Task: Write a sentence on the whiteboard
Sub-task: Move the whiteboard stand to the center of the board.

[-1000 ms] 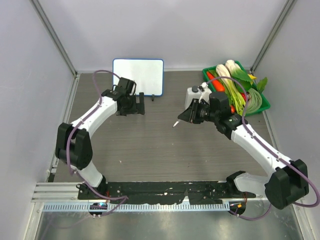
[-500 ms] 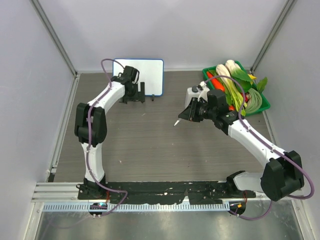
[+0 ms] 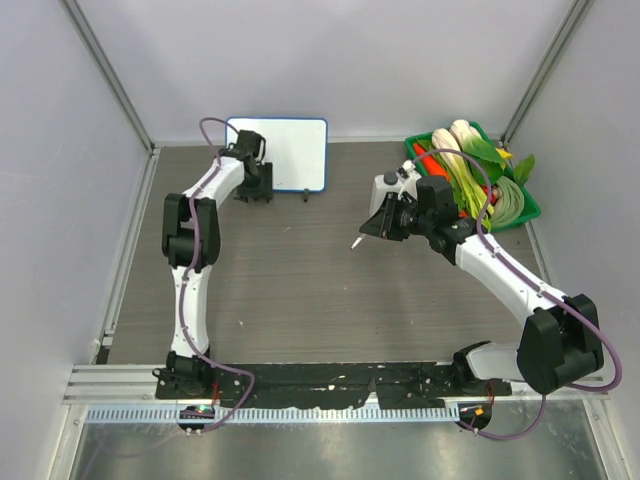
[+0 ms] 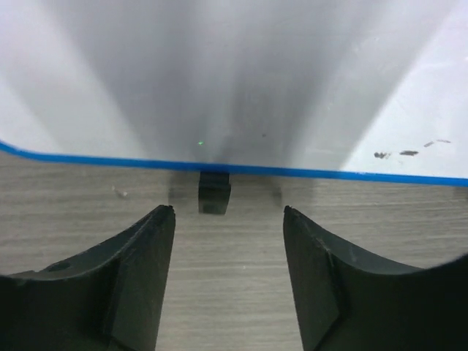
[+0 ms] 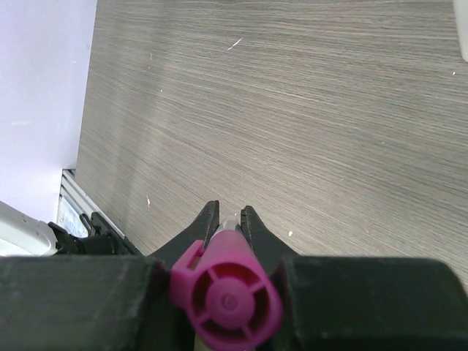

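The whiteboard (image 3: 290, 150), white with a thin blue rim, stands at the back of the table. Its face is blank apart from a few small dark specks (image 4: 409, 153), and no sentence shows on it. My left gripper (image 3: 256, 192) sits low at the board's lower left edge. In the left wrist view the left gripper (image 4: 228, 216) is open and empty, with the blue rim (image 4: 329, 173) and a black foot (image 4: 214, 192) just beyond its fingertips. My right gripper (image 3: 385, 222) hovers over mid-table, shut on a magenta marker (image 5: 227, 292) whose tip (image 3: 356, 241) points down-left.
A green basket (image 3: 527, 208) full of leafy vegetables stands at the back right, with a white bottle (image 3: 385, 188) beside it, just behind my right gripper. Grey walls close in the table on three sides.
My left arm has stretched back toward the whiteboard, bringing its gripper to the board's lower edge, and its jaws have narrowed. The right gripper and marker have barely shifted.
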Action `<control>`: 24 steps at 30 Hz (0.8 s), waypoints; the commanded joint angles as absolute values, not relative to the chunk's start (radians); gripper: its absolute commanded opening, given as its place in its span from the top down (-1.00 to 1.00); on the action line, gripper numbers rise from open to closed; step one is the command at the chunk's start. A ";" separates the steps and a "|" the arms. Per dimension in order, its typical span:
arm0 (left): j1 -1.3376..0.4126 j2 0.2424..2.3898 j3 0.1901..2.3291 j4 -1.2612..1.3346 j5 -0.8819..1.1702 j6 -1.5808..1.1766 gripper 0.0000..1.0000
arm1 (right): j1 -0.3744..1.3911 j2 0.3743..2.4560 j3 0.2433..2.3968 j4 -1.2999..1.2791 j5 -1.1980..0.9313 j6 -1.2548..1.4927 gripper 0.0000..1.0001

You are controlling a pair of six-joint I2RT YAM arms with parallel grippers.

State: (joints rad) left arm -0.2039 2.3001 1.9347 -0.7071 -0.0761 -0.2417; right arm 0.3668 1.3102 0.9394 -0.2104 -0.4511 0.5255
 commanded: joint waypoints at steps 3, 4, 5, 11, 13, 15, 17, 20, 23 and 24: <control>-0.204 2.350 2.006 -0.675 -0.063 -0.186 -0.16 | 0.351 1.319 0.979 -0.175 -0.466 0.511 0.97; -0.204 2.358 2.008 -0.669 -0.070 -0.186 -0.15 | 0.353 1.321 0.979 -0.175 -0.471 0.514 0.97; -0.201 2.364 2.013 -0.666 -0.071 -0.186 -0.15 | 0.348 1.322 0.979 -0.173 -0.472 0.512 0.97; -0.184 2.410 2.062 -0.670 -0.060 -0.193 0.04 | 0.342 1.327 0.977 -0.173 -0.477 0.515 0.97; -0.183 2.419 2.072 -0.679 -0.057 -0.192 0.23 | 0.341 1.328 0.977 -0.172 -0.479 0.517 0.97; -0.183 2.419 2.071 -0.689 -0.054 -0.190 0.48 | 0.341 1.331 0.977 -0.172 -0.482 0.520 0.97; -0.183 2.404 2.046 -0.681 -0.051 -0.196 0.67 | 0.339 1.331 0.977 -0.169 -0.485 0.520 0.97; -0.183 2.373 1.990 -0.666 -0.035 -0.206 0.90 | 0.339 1.322 0.974 -0.164 -0.486 0.523 0.97; -0.183 2.333 1.921 -0.647 -0.032 -0.222 1.00 | 0.339 1.309 0.969 -0.166 -0.488 0.522 0.97; -0.183 2.313 1.890 -0.643 -0.031 -0.229 1.00 | 0.339 1.299 0.966 -0.166 -0.489 0.520 0.97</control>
State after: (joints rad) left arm -0.1867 2.3714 1.9896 -0.6476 -0.0685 -0.2001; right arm 0.3439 1.3308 0.9398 -0.2073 -0.4736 0.5255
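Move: The near left black stand clip under the whiteboard's blue edge is about 3 cm ahead of my left hand, hardly 1 cm to its left and 1 cm lower. The board's middle rises some 10 cm ahead and 5 cm to the right of this hand, a few centimetres above it; the right clip sits about 3 cm ahead and 12 cm to the right. From my right hand the left clip is roughly 23 cm ahead, 29 cm left and 15 cm down. I dip my left hand about a centimetre with the fingers already pointing steeply down, then slide it forward some 2.5 cm along the table until the half-open fingers straddle the left clip at the whiteboard's lower edge. They narrow as I go and pinch the clip from both sides; I then hold there, the wrist hardly turning. ##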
